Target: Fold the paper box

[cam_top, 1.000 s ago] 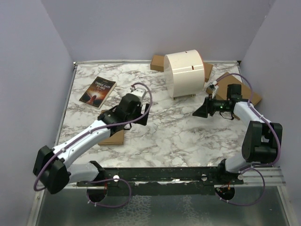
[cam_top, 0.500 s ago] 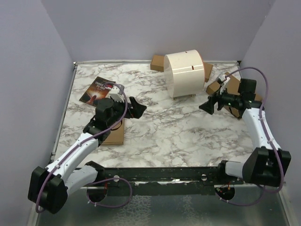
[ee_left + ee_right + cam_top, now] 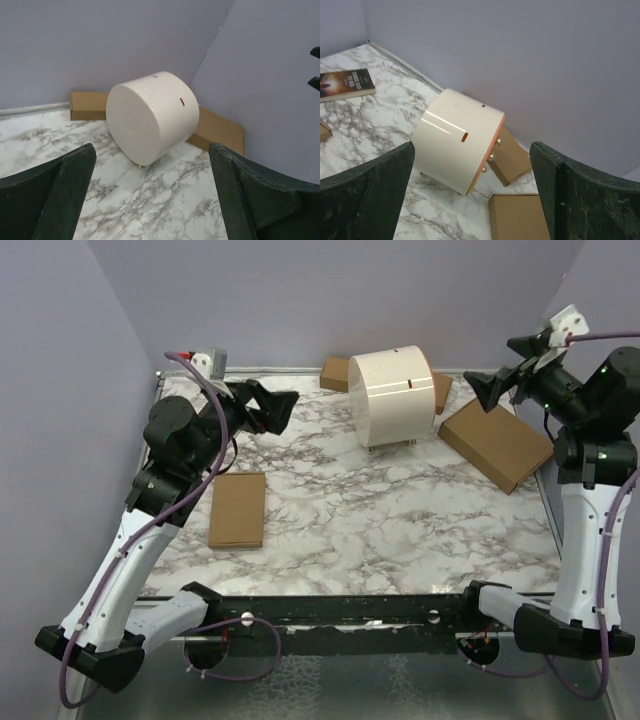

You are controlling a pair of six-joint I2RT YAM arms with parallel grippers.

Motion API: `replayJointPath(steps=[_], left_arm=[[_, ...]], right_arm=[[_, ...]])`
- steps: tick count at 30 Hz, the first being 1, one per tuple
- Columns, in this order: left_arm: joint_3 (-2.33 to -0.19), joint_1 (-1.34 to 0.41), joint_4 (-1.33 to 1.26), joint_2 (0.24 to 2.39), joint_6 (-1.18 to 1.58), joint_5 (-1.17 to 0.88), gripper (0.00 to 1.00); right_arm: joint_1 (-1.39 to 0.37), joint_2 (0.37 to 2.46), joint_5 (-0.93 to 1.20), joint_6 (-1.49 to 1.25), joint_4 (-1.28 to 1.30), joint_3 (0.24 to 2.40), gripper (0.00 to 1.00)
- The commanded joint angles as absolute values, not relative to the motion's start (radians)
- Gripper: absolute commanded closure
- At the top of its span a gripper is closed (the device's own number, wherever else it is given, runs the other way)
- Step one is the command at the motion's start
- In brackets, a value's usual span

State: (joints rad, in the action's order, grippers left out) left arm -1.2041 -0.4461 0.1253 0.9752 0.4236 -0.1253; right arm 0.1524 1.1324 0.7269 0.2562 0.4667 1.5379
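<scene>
The paper box (image 3: 237,510) lies flat and closed on the left of the marble table, a thin brown cardboard rectangle. My left gripper (image 3: 272,407) hangs high above the table's back left, well clear of the box, pointing right. Its jaws stand wide open and empty (image 3: 151,150). My right gripper (image 3: 505,370) is raised at the back right, pointing left. It is also wide open with nothing between its fingers (image 3: 472,146). Neither wrist view shows the whole paper box.
A white cylinder (image 3: 393,397) lies on its side at the back centre, with brown cardboard pieces (image 3: 335,373) behind it. A larger brown box (image 3: 497,443) lies at the right. A book (image 3: 345,84) lies at the back left, hidden by my left arm in the top view.
Both arms have lifted off the table and swung up and outward. The left gripper left the paper box area; the right gripper rose from beside the larger box. The right jaws opened wider.
</scene>
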Motion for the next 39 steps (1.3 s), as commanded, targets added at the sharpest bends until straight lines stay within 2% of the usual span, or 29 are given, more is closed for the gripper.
replayJointPath(steps=[1,4,9,17,39], left_arm=[[-1.395,-0.439,0.264,1.011,0.371,-0.106,0.01],[-1.464,-0.44,0.275,1.02,0.37,-0.117,0.01],[-1.555,-0.44,0.314,1.031,0.364,-0.128,0.01],[-1.61,-0.44,0.361,1.021,0.352,-0.121,0.01],[-1.61,-0.44,0.354,1.05,0.362,-0.163,0.01]], right_arm=[[0.158,1.167,0.753,0.125,0.547,1.77,0.01],[0.158,1.187,0.78,0.126,0.596,1.899,0.01],[0.159,1.177,0.801,0.088,0.639,1.979,0.01],[0.158,1.137,0.598,-0.035,0.656,1.958,0.01],[0.161,1.112,0.551,-0.03,0.662,1.933,0.01]])
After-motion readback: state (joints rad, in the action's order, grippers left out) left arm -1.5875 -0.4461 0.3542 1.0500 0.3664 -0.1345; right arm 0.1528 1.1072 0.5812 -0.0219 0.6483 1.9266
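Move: The folded paper box lies about 12 cm left of the left gripper, some 3 cm nearer the base and about 41 cm below. The white drum is roughly 25 cm ahead of that gripper and 20 cm right; the book is about 17 cm ahead and 24 cm left. From the right gripper, the paper box is some 43 cm left and 6 cm back, with the brown carton about 12 cm ahead and 17 cm right. Keep lifting both empty, wide-open grippers clear of the folded box: raise the left about 10 cm while easing it back a little, and the right about 12 cm while drawing it back some 7 cm. Tip both sets of fingers slightly upward, roll the right hand's left side up a little, then hold both high, touching nothing. ##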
